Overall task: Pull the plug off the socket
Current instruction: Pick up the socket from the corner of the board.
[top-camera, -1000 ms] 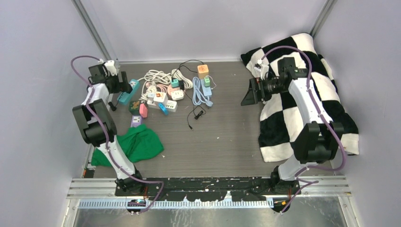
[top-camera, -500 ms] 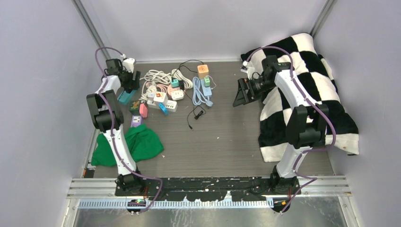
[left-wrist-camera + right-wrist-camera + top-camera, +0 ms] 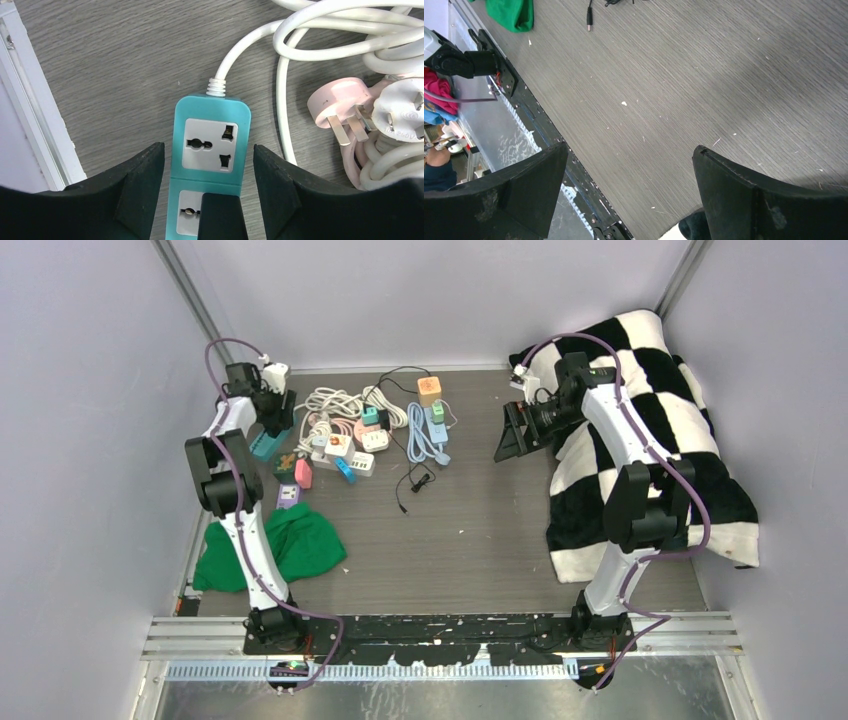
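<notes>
A teal power strip [image 3: 212, 106] lies on the grey table, its white cord leading away from me. A black plug [image 3: 219, 216] sits in its second socket, at the bottom edge of the left wrist view. My left gripper [image 3: 207, 167] hangs over the strip with one finger on each side of the plug. It is open, with a gap on both sides. In the top view this gripper [image 3: 272, 421] is at the back left over the strip [image 3: 264, 446]. My right gripper [image 3: 509, 436] is wide open and empty above bare table by the blanket.
White cables [image 3: 345, 35], a pink plug [image 3: 340, 107] and a white plug [image 3: 400, 112] lie right of the strip. More adapters [image 3: 345, 445] and an orange cube [image 3: 429, 390] crowd the back. A green cloth [image 3: 290, 545] lies front left, a checkered blanket [image 3: 660, 440] right, a wall rail [image 3: 25, 100] left.
My left arm has swung toward the back and settled over the teal strip, and its jaws have narrowed around the plug. My right arm has shifted slightly left, still wide open.
</notes>
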`<action>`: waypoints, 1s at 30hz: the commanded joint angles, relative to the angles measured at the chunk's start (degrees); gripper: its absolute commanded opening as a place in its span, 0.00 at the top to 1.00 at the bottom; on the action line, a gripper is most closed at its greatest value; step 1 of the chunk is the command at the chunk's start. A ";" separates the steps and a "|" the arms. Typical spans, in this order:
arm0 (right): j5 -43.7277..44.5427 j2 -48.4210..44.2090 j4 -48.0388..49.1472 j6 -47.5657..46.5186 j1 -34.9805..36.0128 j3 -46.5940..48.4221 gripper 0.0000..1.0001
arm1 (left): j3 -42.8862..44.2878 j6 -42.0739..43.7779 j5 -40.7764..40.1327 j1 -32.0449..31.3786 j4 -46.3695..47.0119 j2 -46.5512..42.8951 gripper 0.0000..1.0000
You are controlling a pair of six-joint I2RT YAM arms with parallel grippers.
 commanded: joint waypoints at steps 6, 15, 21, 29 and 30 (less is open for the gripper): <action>0.33 -4.89 -0.58 -1.20 -0.03 -1.01 0.00 | 0.59 0.26 -1.56 0.21 -2.43 1.52 0.33; -0.68 -5.39 -0.47 -1.18 -0.05 -1.42 0.01 | 0.39 -5.38 1.73 1.73 -0.90 -3.37 0.13; -1.45 -5.14 -0.60 -0.98 -0.08 -1.31 0.00 | -0.47 -7.38 5.71 3.79 -0.46 -6.15 0.11; -2.64 -4.90 -0.29 -0.60 -0.03 -1.65 0.00 | -11.42 -3.87 7.68 4.98 6.95 -10.61 0.07; -2.71 -4.76 -0.30 -0.57 -0.02 -1.56 0.00 | -12.95 -3.64 6.23 5.01 8.50 -10.89 0.08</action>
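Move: The left fingers stand half open astride the far part of the turquoise socket, whose middle lies about 4 cm back, 2 cm left and 2 cm below the hand. The black plug sits in it about 4 cm back and 1 cm left, at roughly hand height; the pink plug is some 11 cm right and 1 cm ahead, the dark green block 11 cm back and 4 cm right, both about 2 cm below. From the right hand the socket's middle is about 65 cm left, 16 cm ahead and 14 cm down. The left hand first holds its place over the far end of the turquoise socket while its fingers spread from half open to nearly full, freeing room on both sides of the casing. Then it draws back along the socket towards the black plug, about 3.5 cm back with some 2 cm to the left and 1.5 cm up, rolling its left side down and turning counter-clockwise by under 10 degrees. ##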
